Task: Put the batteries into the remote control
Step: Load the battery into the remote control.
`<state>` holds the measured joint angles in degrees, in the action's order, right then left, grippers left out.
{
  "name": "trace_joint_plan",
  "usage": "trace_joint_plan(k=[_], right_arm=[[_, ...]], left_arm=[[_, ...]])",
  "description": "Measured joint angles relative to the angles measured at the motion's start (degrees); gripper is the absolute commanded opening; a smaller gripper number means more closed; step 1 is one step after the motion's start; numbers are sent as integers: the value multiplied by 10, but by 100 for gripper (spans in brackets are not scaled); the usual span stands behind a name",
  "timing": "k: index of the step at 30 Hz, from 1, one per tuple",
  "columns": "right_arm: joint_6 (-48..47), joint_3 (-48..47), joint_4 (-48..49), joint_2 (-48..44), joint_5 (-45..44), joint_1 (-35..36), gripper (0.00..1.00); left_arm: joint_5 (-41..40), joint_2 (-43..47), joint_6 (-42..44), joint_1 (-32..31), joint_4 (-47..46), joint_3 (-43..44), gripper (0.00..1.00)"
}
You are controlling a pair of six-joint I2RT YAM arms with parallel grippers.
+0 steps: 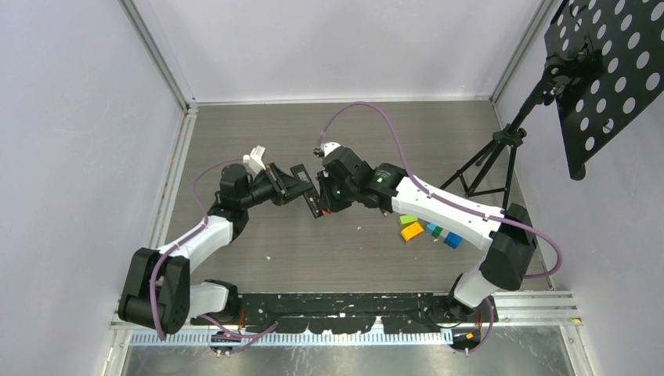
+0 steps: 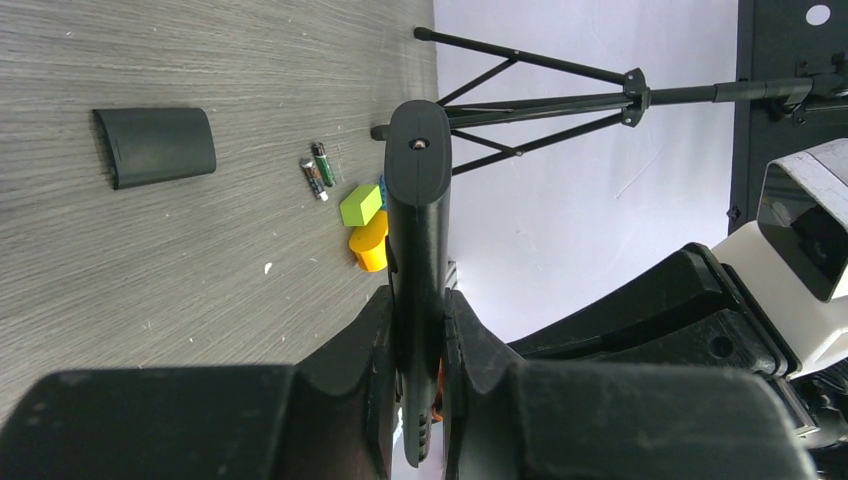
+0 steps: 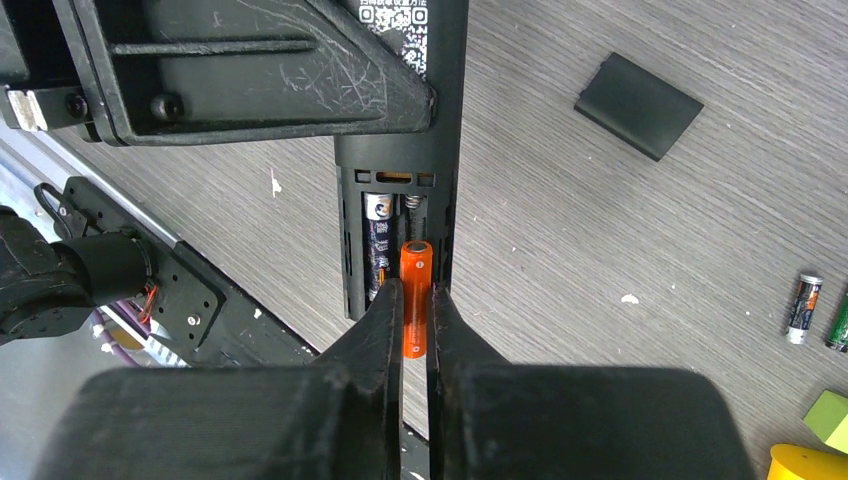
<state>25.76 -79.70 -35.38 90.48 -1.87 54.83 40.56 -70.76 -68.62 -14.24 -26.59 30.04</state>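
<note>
My left gripper (image 2: 418,310) is shut on the black remote control (image 2: 418,200), held edge-on above the table. In the right wrist view the remote control (image 3: 400,150) shows its open battery bay, with one dark battery (image 3: 380,255) lying in the left slot. My right gripper (image 3: 415,300) is shut on an orange battery (image 3: 415,285), whose far end sits in the right slot just short of the spring. Two more batteries, one dark and one green, lie loose on the table. In the top view both grippers meet at the remote control (image 1: 304,188).
The battery cover (image 2: 155,146) lies apart on the grey table. Green (image 2: 360,204) and orange (image 2: 370,245) blocks sit near the loose batteries. A black tripod (image 1: 493,160) and a perforated board (image 1: 611,70) stand at the right.
</note>
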Motion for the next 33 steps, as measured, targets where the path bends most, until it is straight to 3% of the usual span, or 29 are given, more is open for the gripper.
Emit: trace_joint_plan(k=[10, 16, 22, 33], right_arm=[[-1, -4, 7, 12, 0, 1, 16], [-1, -5, 11, 18, -3, 2, 26], [0, -4, 14, 19, -7, 2, 28], [11, -5, 14, 19, -26, 2, 48]], left_arm=[[0, -11, -6, 0, -5, 0, 0], [2, -30, -23, 0, -10, 0, 0], [2, -31, -30, 0, -10, 0, 0], [3, -31, -34, 0, -10, 0, 0]])
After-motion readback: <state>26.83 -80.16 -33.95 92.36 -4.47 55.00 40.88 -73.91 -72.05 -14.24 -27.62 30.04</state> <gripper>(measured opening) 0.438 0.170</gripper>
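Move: The right fingers hold the orange battery at the remote; the empty slot's middle is about 2 cm ahead, 1 cm left and 1 cm below. The battery already in the bay lies 1 cm ahead, 2 cm left and 1 cm down; the battery cover, on the table, some 9 cm ahead, 3 cm right and 16 cm below. From the left hand, which grips the remote, the slot is roughly 5 cm back, 3 cm right and 1 cm lower. Right hand eases the orange battery about 1 cm left, down and forward into the slot, then opens. ##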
